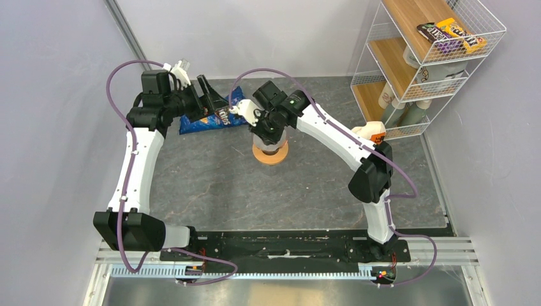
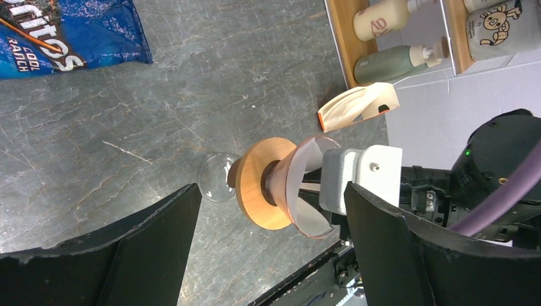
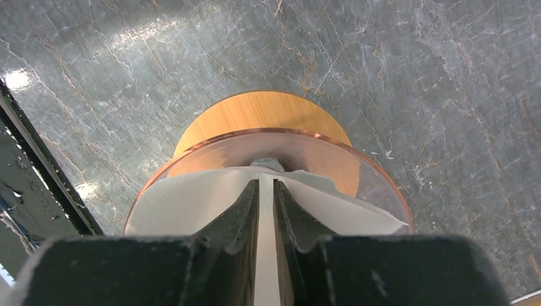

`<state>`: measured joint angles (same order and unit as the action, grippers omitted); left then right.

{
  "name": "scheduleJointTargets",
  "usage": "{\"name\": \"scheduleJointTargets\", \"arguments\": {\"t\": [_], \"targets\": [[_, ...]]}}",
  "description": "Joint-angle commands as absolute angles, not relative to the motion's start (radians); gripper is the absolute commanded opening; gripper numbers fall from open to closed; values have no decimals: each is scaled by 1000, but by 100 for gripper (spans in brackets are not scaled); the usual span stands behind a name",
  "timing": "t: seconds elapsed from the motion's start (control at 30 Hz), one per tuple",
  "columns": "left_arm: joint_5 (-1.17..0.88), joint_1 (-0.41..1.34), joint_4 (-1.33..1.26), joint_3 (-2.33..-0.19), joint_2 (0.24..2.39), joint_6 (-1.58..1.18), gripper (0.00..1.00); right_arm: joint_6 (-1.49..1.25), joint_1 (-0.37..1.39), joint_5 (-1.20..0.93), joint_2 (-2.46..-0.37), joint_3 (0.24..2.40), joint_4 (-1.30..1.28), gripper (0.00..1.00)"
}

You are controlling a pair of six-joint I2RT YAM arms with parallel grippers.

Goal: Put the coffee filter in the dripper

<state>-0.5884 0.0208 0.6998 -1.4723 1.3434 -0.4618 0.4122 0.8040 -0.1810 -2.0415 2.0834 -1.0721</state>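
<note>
The dripper (image 1: 270, 153) stands mid-table, its orange-tan disc rim (image 3: 255, 115) under a clear copper-tinted cone. The white coffee filter (image 3: 185, 197) lies inside the cone, its paper spread against the wall (image 2: 309, 159). My right gripper (image 3: 266, 182) points down at a slant into the filter. A narrow gap shows between its black fingers, with white paper visible through it. My left gripper (image 2: 271, 191) hangs wide open and empty at the back left (image 1: 207, 95), well away from the dripper and looking at it side-on.
A small clear glass (image 2: 215, 178) sits under the dripper. A blue chips bag (image 1: 204, 118) lies behind it at the back. An orange-and-white pack (image 1: 373, 132) lies by the white wire shelf (image 1: 434, 57), which holds bottles and candy at the right.
</note>
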Motion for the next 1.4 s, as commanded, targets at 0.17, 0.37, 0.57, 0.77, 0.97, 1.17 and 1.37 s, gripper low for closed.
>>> {"name": "scheduleJointTargets", "arguments": {"t": [0.17, 0.37, 0.57, 0.77, 0.97, 1.17, 1.37], "targets": [[-626, 9, 641, -1470, 1319, -506, 91, 403, 811, -160, -2012, 2199, -1115, 21], [-629, 6, 638, -1468, 1318, -508, 91, 381, 811, -158, -1967, 2247, -1131, 22], [-614, 6, 703, -1510, 1332, -435, 91, 330, 802, -148, -1884, 2262, -1094, 26], [-574, 6, 902, -1681, 1397, -227, 92, 207, 707, -179, -1770, 2214, -1009, 51], [-523, 8, 1181, -1945, 1550, -55, 93, 49, 516, -254, -1638, 2089, -938, 69], [-441, 12, 1265, -1981, 1609, 75, 95, -76, 360, -272, -1421, 1740, -786, 87], [-319, 15, 1090, -1732, 1476, 117, 96, -132, 301, -250, -1244, 1380, -655, 97]]}}
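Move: The right hand's slightly parted fingertips are at the mouth of the dripper, with the coffee filter's middle about 3 cm below them and the dripper's about 5 cm below. The chip bag lies roughly 17 cm ahead, 20 cm left and 14 cm down; the filter box stands about 33 cm right, 4 cm ahead and 12 cm down. From the open left hand, the dripper is some 17 cm right, 3 cm back and 16 cm down. Straight up and slowly at first, the right hand comes free of the filter and dripper, then speeds into an arc about 20 cm right towards the filter box, peaking near 19 cm and sinking to about 12 above its start. Its fingers spread wide as the wrist turns clockwise and rolls left side up. Late on, the left hand bobs up, then down, drifting some 4 cm left, away from the dripper, rolling about 25 degrees. ##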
